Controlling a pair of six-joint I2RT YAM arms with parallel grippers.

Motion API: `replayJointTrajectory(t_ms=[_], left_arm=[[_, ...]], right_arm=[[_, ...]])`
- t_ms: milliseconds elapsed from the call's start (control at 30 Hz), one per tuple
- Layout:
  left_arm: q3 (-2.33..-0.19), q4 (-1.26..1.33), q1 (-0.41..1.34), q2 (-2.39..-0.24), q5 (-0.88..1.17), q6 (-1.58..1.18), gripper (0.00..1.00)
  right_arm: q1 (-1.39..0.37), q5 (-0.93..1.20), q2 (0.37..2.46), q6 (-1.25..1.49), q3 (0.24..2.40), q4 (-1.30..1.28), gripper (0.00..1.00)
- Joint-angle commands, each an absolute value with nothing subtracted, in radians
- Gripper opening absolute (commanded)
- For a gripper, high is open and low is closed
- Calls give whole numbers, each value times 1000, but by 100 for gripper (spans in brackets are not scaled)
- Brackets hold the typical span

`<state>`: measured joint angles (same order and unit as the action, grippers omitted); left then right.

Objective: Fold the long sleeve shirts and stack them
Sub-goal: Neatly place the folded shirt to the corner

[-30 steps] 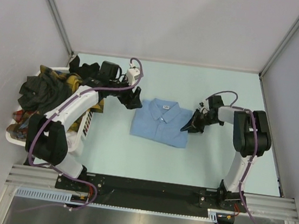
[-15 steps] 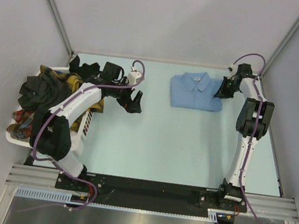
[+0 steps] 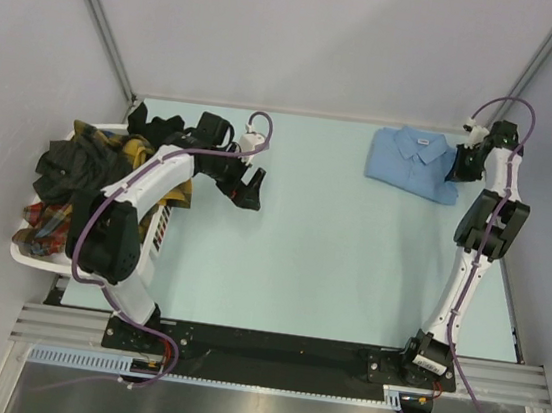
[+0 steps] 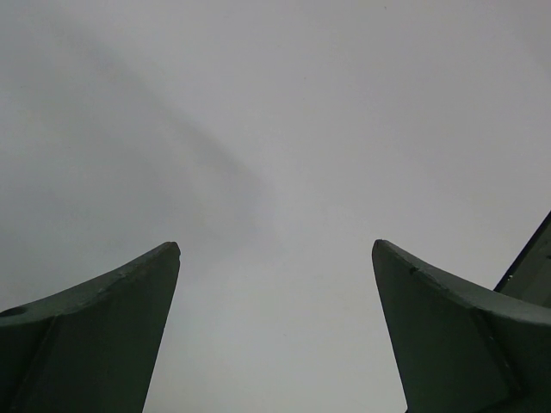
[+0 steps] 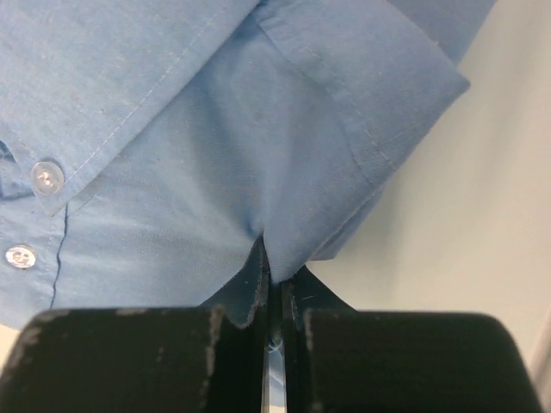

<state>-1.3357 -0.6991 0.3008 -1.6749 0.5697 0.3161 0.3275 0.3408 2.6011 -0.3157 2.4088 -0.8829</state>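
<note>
A folded light blue shirt (image 3: 411, 161) lies at the far right corner of the table, collar toward the back wall. My right gripper (image 3: 459, 167) is shut on its right edge; in the right wrist view the blue cloth (image 5: 258, 155) is pinched between the black jaws of the right gripper (image 5: 277, 271), with two buttons at the left. My left gripper (image 3: 249, 189) hangs open over the bare table left of centre, and the left gripper (image 4: 275, 249) has nothing between its fingers. Dark green-black and plaid shirts (image 3: 74, 167) lie heaped in the basket.
A white slatted basket (image 3: 146, 241) stands at the table's left edge, beside the left arm. Grey walls close the table on the left, back and right; the right arm is stretched far along the right wall.
My right gripper has dragged the folded blue shirt from the table's middle to the far right corner. My left gripper has opened wider and stayed in place.
</note>
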Motion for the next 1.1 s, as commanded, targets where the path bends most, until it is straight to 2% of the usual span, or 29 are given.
replayJointTrajectory(t_ms=[0,433,500,533,567,667,733,767,867,967,1067], left_arm=[[-1384,-706,296,-1687,565,327,99],[-1394,-729,298,-1700,537,327,100],[-1404,-729,298,-1701,528,327,99],[-1407,-730,296,-1703,525,328,100],[-1414,-732,296,-1703,519,331,99],[-1425,-738,296,-1698,497,342,100],[-1430,-741,293,-1690,488,345,99],[-1431,-741,291,-1687,486,348,99],[-1445,-735,285,-1678,485,331,100],[-1477,-718,279,-1655,476,311,99],[-1518,-596,265,-1600,424,253,99]], right_arm=[[367,232,2582,-489,2436,-841,0],[419,61,2605,-552,2425,-585,0],[419,40,2597,-539,2399,-517,12],[422,26,2591,-531,2389,-485,22],[425,28,2571,-508,2381,-456,46],[431,55,2531,-489,2372,-362,69],[431,96,2508,-460,2382,-327,76],[430,113,2491,-447,2384,-321,83],[414,210,2419,-370,2401,-339,89],[384,336,2324,-279,2387,-389,100],[319,435,2211,-229,2343,-428,100]])
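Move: The right hand pinches the folded shirt's right edge just above the table. The table's far right corner lies about 14 cm ahead and 9 cm to the right, some 2 cm lower; the shirt's middle is about 12 cm left and 4 cm ahead, the right side wall 12 cm right, level with the hand. From the left hand the corner is roughly 35 cm ahead, 70 cm right and 11 cm lower. Still pinching the shirt's right edge, the right hand drags the shirt to the right along the tabletop towards the side wall, about 14 cm and creeping slightly forward, while its fingertips swing outward some 25 degrees. Near the wall the fingers open wide and let go, and the hand climbs away some 9 cm, drawing back left and a little farther forward. ##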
